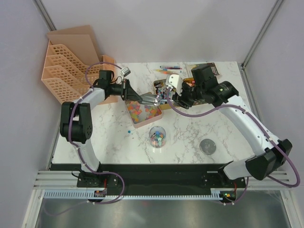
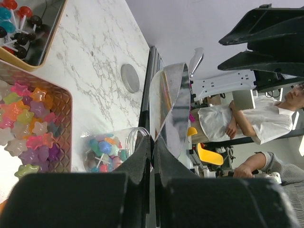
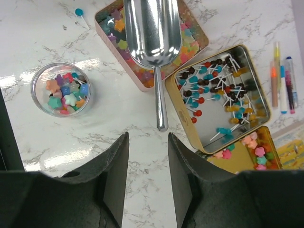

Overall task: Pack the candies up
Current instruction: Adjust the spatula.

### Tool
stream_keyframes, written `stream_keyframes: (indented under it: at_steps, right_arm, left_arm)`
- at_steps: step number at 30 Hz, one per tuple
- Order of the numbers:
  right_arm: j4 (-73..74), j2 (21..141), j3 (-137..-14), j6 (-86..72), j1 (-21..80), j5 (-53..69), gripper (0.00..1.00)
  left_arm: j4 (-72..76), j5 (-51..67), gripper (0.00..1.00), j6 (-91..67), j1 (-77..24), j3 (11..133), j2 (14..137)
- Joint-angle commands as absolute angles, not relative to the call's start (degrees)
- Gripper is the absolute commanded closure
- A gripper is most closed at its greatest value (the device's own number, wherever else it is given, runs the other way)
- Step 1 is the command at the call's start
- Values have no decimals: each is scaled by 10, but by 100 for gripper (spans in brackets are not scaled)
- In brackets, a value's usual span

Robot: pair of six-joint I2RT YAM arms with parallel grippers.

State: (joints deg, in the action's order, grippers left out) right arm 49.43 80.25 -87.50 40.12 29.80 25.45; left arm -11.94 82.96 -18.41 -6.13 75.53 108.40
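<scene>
The candies are star-shaped multicoloured sweets piled in a pink tray [image 1: 134,120] [image 3: 136,79] [image 2: 64,97]. More candies fill a clear jar [image 1: 157,137] [image 3: 63,90] [image 2: 107,149] in front of the tray. A metal scoop [image 1: 148,99] [image 3: 151,33] [image 2: 171,109] hangs over the tray. My left gripper [image 1: 137,97] [image 2: 153,140] is shut on the scoop's bowl end. My right gripper [image 1: 165,97] [image 3: 148,137] stands open just short of the handle tip and touches nothing.
A gold tin [image 3: 178,107] [image 1: 156,85] of lollipops lies right of the tray, with a second candy box [image 3: 228,164] beside it. Pens [image 3: 282,80] [image 1: 168,70] lie behind. A jar lid [image 1: 207,146] [image 2: 129,78] and a loose blue lollipop [image 3: 79,12] rest on the marble. Orange file racks [image 1: 71,66] stand at the back left.
</scene>
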Motion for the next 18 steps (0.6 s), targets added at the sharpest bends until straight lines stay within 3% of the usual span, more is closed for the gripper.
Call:
stream_keyframes:
  at_steps: [1, 18]
  right_arm:
    - [469, 822, -877, 395, 294, 299, 55]
    - [461, 917, -942, 401, 287, 301, 58]
  left_arm:
    - [-2, 961, 98, -290, -65, 727, 1067]
    - [37, 968, 98, -328, -66, 727, 1075]
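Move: The free end of the spatula's handle is about 5 cm to the left of the right gripper, 2 cm ahead and 4 cm below. From the same gripper, the lollipop tray lies some 13 cm ahead and 7 cm left, the pink candy tray 7 cm ahead and 20 cm left, the jar 6 cm back and 17 cm left, all roughly 20 cm below. From the left gripper, the handle end is about 13 cm right, 2 cm back and 4 cm higher. Ease the right gripper in on the spatula's handle end, about 5 cm in all: sink first, then slide forward and left while still settling a little, for some 3 cm down altogether. Keep its fingers half open so they come around the handle's tip without closing. Hold the left gripper where it is, still pinching the spatula by the scoop end. ##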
